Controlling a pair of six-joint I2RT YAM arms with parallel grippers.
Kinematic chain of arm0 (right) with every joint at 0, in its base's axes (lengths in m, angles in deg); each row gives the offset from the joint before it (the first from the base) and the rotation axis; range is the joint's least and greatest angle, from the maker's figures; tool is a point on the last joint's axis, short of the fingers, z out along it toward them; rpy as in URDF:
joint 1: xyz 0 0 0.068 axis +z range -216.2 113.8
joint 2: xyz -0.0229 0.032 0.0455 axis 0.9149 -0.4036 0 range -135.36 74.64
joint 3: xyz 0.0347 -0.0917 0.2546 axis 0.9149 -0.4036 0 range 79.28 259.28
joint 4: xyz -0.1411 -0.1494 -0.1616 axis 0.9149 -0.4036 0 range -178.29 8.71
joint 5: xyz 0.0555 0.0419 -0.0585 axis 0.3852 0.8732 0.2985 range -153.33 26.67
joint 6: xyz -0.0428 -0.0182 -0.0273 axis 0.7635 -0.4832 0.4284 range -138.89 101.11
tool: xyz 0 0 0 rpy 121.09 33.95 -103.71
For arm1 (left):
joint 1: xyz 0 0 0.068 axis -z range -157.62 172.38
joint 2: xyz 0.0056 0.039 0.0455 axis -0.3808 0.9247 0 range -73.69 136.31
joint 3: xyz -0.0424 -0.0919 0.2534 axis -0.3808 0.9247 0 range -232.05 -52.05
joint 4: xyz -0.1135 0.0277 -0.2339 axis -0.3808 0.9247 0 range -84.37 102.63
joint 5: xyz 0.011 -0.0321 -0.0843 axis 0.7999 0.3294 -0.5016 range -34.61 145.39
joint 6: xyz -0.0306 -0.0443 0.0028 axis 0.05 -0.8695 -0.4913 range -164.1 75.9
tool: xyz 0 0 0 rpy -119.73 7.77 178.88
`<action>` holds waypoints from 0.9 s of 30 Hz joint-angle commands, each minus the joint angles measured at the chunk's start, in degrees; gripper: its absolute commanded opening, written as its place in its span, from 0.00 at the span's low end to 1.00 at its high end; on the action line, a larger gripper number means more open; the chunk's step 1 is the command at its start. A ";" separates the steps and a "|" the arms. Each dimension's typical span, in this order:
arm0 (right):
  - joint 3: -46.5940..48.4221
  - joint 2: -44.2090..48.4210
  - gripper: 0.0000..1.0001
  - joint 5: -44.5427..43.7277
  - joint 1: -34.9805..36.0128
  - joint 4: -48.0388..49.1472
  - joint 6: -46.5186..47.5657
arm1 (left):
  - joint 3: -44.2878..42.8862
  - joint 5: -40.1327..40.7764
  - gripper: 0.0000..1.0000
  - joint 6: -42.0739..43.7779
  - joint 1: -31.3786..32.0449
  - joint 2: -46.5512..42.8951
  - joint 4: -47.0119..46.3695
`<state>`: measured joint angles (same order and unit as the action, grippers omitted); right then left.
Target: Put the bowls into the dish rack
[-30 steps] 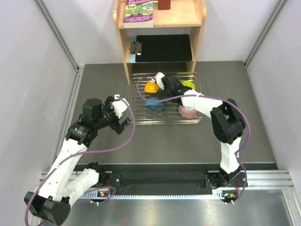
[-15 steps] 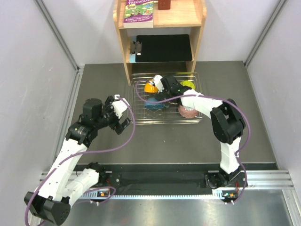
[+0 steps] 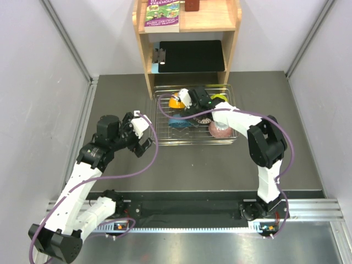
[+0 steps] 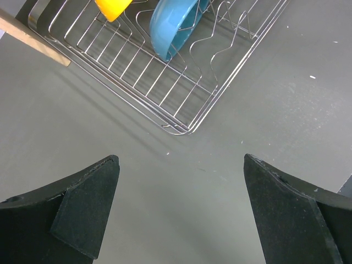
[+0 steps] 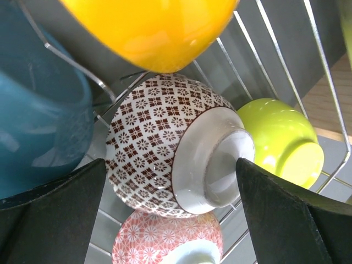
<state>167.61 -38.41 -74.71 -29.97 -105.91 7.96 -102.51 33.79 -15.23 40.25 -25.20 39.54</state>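
The wire dish rack [image 3: 187, 143] holds all five bowls. In the right wrist view, the white bowl with the dark net pattern [image 5: 165, 143] lies on its side among the tines. The orange bowl [image 5: 154, 27] is above it, the blue bowl [image 5: 38, 126] to the left, the lime-green bowl [image 5: 280, 140] to the right and the pinkish bowl [image 5: 165, 239] below. My right gripper [image 5: 170, 165] is open over the rack, one finger on each side of the patterned bowl. My left gripper [image 4: 181, 159] hangs open over bare table near the rack's corner [image 4: 181, 124].
A wooden shelf unit [image 3: 187, 33] stands just behind the rack, with a black clipboard [image 3: 192, 55] on its lower level and a book on top. Grey walls close in the table on the left and right.
My right gripper has opened wide and let go of the patterned bowl, which now rests in the rack. The left arm has not moved.
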 commanded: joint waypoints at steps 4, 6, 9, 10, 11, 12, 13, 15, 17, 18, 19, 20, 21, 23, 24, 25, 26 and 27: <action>3.42 -1.20 1.00 5.40 0.51 -9.74 1.62 | -1.31 -0.98 0.99 0.23 -0.29 -0.77 -0.16; 3.77 -1.20 1.00 5.92 0.51 -10.53 1.98 | -1.31 -1.07 0.99 0.23 -0.29 -0.77 -0.25; 4.12 -0.77 1.00 6.19 0.51 -11.24 2.42 | -1.31 -1.07 0.99 0.14 -0.38 -0.68 -0.25; 4.47 -0.59 1.00 6.19 0.51 -11.76 2.50 | -1.40 -0.98 0.99 0.05 -0.38 -0.76 -0.34; 4.65 -0.33 1.00 6.02 0.51 -11.85 2.68 | -1.40 -0.98 0.99 -0.12 -0.38 -0.68 -0.34; 4.83 0.63 1.00 5.93 0.51 -12.03 2.77 | -1.49 -1.07 0.99 -0.21 -0.38 -0.85 -0.34; 5.00 1.16 1.00 5.58 0.42 -12.20 2.85 | -1.57 -0.81 0.99 -0.38 -0.38 -0.77 -0.51; 5.44 3.27 1.00 5.14 0.51 -13.08 2.94 | -1.92 -0.28 0.99 -0.91 -0.38 -0.59 -0.78; 5.44 5.99 1.00 3.91 0.51 -13.78 3.03 | -2.54 0.60 0.99 -1.18 -0.38 -0.06 -0.78; 5.44 6.96 1.00 3.47 0.51 -14.13 3.03 | -3.06 0.86 0.99 -1.35 -0.46 0.11 -0.69; 5.36 8.02 1.00 2.42 0.51 -14.40 2.94 | -3.68 0.95 0.99 -1.44 -0.64 0.20 -0.51; 4.92 10.46 1.00 1.89 0.42 -14.49 2.77 | -4.03 0.95 0.99 -1.53 -0.64 0.11 0.01; 4.57 11.79 1.00 1.28 0.51 -14.66 2.25 | -4.73 0.95 0.99 -1.88 -0.73 -0.06 0.10; 2.12 16.17 1.00 0.48 -0.01 -13.97 1.54 | -4.83 1.91 0.99 -2.23 -0.82 -0.41 -0.25; 0.97 17.68 1.00 -0.39 -0.28 -13.44 0.93 | -4.74 2.53 0.99 -2.93 -0.82 -0.50 -0.94; -0.43 19.09 1.00 -0.57 -0.63 -13.09 0.75 | -4.65 3.66 0.99 -3.02 -0.82 -0.15 -1.30; -3.32 21.97 1.00 -0.92 -1.42 -12.13 0.75 | -4.65 4.28 0.99 -3.11 -0.82 0.11 -1.30; -4.65 23.39 1.00 -1.54 -1.95 -11.86 0.49 | -4.65 4.73 0.99 -3.28 -0.82 0.46 -1.30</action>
<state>167.85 -24.86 -73.31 -30.14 -119.81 10.14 -105.30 35.82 -16.81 39.68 -24.96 39.94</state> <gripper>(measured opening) 0.995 0.991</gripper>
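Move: The right hand, already wide open, is around the brown-patterned bowl it has let go of in the dish rack. That bowl's middle is about 2 cm ahead, 1 cm left and 3 cm below. The yellow bowl is some 8 cm ahead and 9 cm left, the blue one level and 10 cm left, the green one 8 cm ahead and 7 cm right, the pink one 4 cm back and 6 cm right. From the left hand the patterned bowl lies roughly 14 cm ahead, 24 cm right, 14 cm below. With its fingers staying wide open, the right hand first eases back about 3 cm almost level, tipping slightly further down, to draw clear of the brown-patterned bowl. It then turns into a quick, steep lift of about 8 cm, still drifting back and going some 3 cm right over the rack while the wrist tips back up, and the open left hand begins to rise a little at the end. ##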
